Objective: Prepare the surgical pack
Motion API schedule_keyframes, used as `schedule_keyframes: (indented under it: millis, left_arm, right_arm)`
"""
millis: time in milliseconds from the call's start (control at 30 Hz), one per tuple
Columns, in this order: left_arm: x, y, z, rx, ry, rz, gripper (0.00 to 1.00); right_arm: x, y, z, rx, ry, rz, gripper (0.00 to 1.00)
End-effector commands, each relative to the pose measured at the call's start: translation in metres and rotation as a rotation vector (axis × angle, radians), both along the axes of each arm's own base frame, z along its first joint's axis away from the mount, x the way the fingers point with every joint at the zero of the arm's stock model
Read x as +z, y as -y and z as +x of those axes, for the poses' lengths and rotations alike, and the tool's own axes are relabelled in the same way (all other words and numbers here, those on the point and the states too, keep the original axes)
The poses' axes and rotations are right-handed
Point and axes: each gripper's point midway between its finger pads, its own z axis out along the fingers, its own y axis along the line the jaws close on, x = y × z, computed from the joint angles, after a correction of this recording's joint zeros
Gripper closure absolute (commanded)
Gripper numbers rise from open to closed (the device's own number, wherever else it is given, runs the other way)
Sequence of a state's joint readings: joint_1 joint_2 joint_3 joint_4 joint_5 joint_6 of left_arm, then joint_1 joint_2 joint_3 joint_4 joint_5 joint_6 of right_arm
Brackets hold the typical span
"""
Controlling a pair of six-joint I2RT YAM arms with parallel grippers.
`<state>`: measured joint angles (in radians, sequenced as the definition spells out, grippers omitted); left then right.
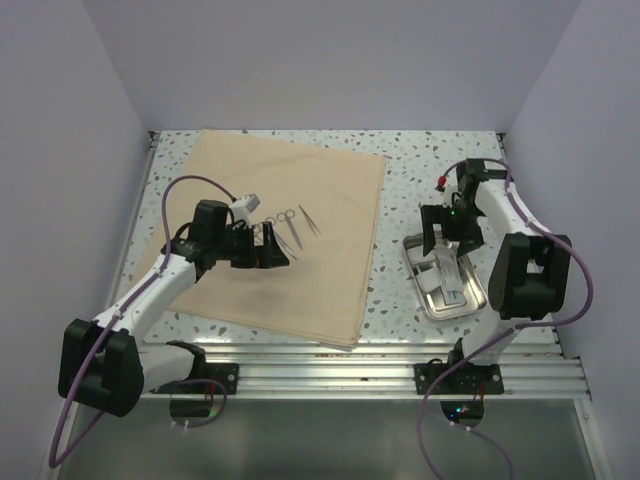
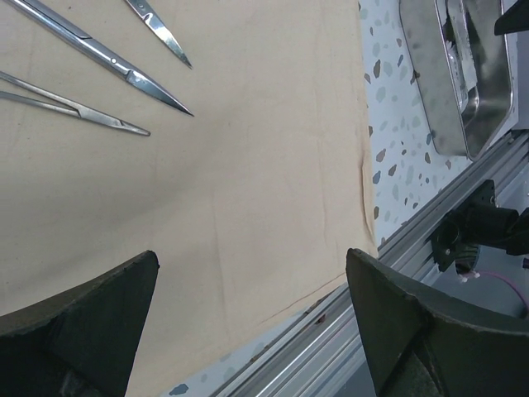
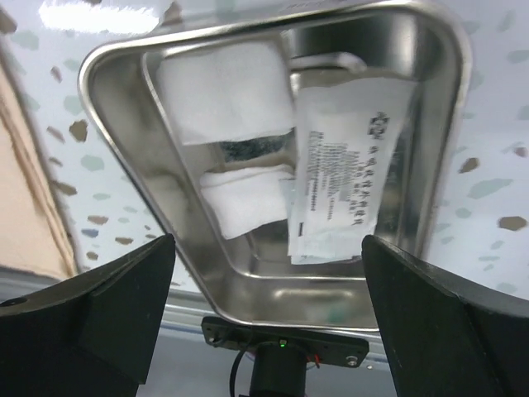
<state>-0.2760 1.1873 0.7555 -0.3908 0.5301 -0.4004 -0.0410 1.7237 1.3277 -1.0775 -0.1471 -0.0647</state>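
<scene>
A tan cloth sheet (image 1: 280, 235) lies flat on the speckled table (image 1: 410, 180), and steel scissors and forceps (image 1: 290, 228) rest on its middle. In the left wrist view the instruments (image 2: 124, 74) lie at the upper left on the cloth (image 2: 248, 182). My left gripper (image 1: 275, 250) hovers open over the cloth beside them, nothing between its fingers (image 2: 91, 322). At the right, a shiny steel tray (image 1: 473, 300) holds two white gauze squares (image 3: 227, 91) and a sealed printed packet (image 3: 347, 165). Above that tray my right gripper (image 1: 448, 232) stands open and empty.
An aluminium rail (image 1: 350, 365) runs along the table's near edge, with both arm bases bolted to it. White walls close in the table at the back and sides. In the left wrist view the tray (image 2: 446, 83) sits beyond the cloth's right edge.
</scene>
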Motion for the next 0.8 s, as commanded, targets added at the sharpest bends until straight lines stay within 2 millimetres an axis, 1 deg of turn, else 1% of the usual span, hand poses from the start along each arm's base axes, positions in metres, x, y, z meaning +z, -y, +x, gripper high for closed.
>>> schedule_keyframes:
  millis: [0,67,100,167,200,233,300,333,367,400,433,467,500,533,600,667,733,767]
  left_arm:
    - [0.012,-0.003,0.009,0.023,0.031,0.008,0.0]
    - [0.009,-0.008,0.012,0.053,0.025,0.035,0.0]
    - [0.009,-0.01,0.012,0.067,0.018,0.045,0.0]
    - [0.008,-0.017,0.018,0.117,0.015,0.072,0.0]
    - [0.009,-0.019,0.02,0.138,0.01,0.082,0.0]
    - [0.007,-0.021,0.023,0.159,-0.004,0.094,0.0]
    - [0.007,-0.028,0.03,0.23,-0.031,0.124,0.0]
    - [0.003,-0.03,0.032,0.255,-0.052,0.138,0.0]
    - [0.002,-0.037,0.038,0.32,-0.065,0.157,0.0]
    - [0.004,-0.04,0.039,0.35,-0.083,0.173,0.0]
    - [0.002,-0.042,0.041,0.377,-0.103,0.182,0.0]
    - [0.001,-0.046,0.043,0.401,-0.108,0.202,0.0]
    - [0.006,-0.047,0.045,0.408,-0.112,0.206,0.0]
    - [0.005,-0.048,0.046,0.414,-0.126,0.218,0.0]
    - [0.009,-0.051,0.05,0.443,-0.146,0.239,0.0]
    - [0.009,-0.055,0.049,0.464,-0.175,0.265,0.0]
    - [0.012,-0.055,0.055,0.488,-0.183,0.261,0.0]
    - [0.01,-0.058,0.055,0.512,-0.19,0.274,0.0]
  right_arm:
    - [0.012,0.017,0.024,-0.099,0.06,-0.113,0.01]
    - [0.023,0.033,0.029,-0.175,0.096,-0.222,0.01]
    - [0.033,0.037,0.034,-0.201,0.125,-0.245,0.01]
    - [0.045,0.036,0.041,-0.209,0.16,-0.269,0.01]
    - [0.052,0.026,0.042,-0.18,0.176,-0.289,0.01]
    - [0.066,0.025,0.048,-0.194,0.223,-0.324,0.01]
    - [0.079,0.016,0.051,-0.2,0.276,-0.362,0.01]
    - [0.086,0.002,0.053,-0.22,0.305,-0.354,0.01]
    - [0.09,-0.009,0.05,-0.236,0.312,-0.314,0.01]
    - [0.092,-0.019,0.048,-0.258,0.307,-0.25,0.01]
    - [0.088,-0.033,0.043,-0.301,0.285,-0.172,0.01]
    - [0.089,-0.04,0.042,-0.317,0.29,-0.127,0.01]
    - [0.099,-0.049,0.046,-0.323,0.347,-0.066,0.01]
    - [0.092,-0.056,0.042,-0.324,0.338,-0.03,0.01]
    - [0.101,-0.067,0.043,-0.281,0.401,-0.005,0.01]
    - [0.104,-0.073,0.044,-0.239,0.427,-0.003,0.01]
    - [0.104,-0.077,0.044,-0.222,0.448,0.023,0.01]
    - [0.108,-0.083,0.051,-0.231,0.484,0.058,0.01]
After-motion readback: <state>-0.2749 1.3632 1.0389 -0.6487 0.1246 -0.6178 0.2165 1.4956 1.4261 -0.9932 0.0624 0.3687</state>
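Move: The hemostat, leftmost of the laid-out tools, is about 7 cm ahead of the left hand, 5 cm to its left and 12 cm below. The middle scissors are some 8 cm ahead and 1 cm right, the small scissors about 11 cm ahead and 4 cm right. From the right hand the hemostat is roughly 48 cm left, 3 cm ahead; the tray's middle is 4 cm back, 2 cm right and 7 cm below, and the white packet inside is 4 cm back, 3 cm right. Forward and left, nearly level, the open left hand glides about 5 cm each way towards the hemostat, gathering speed and turning some 25 degrees counter-clockwise. Meanwhile the right hand, already open and empty, climbs about 10 cm from the tray and packet, first reaching forward 5 cm and slightly right, then swinging 9 cm left as its fingers tilt outward some 20 degrees. ##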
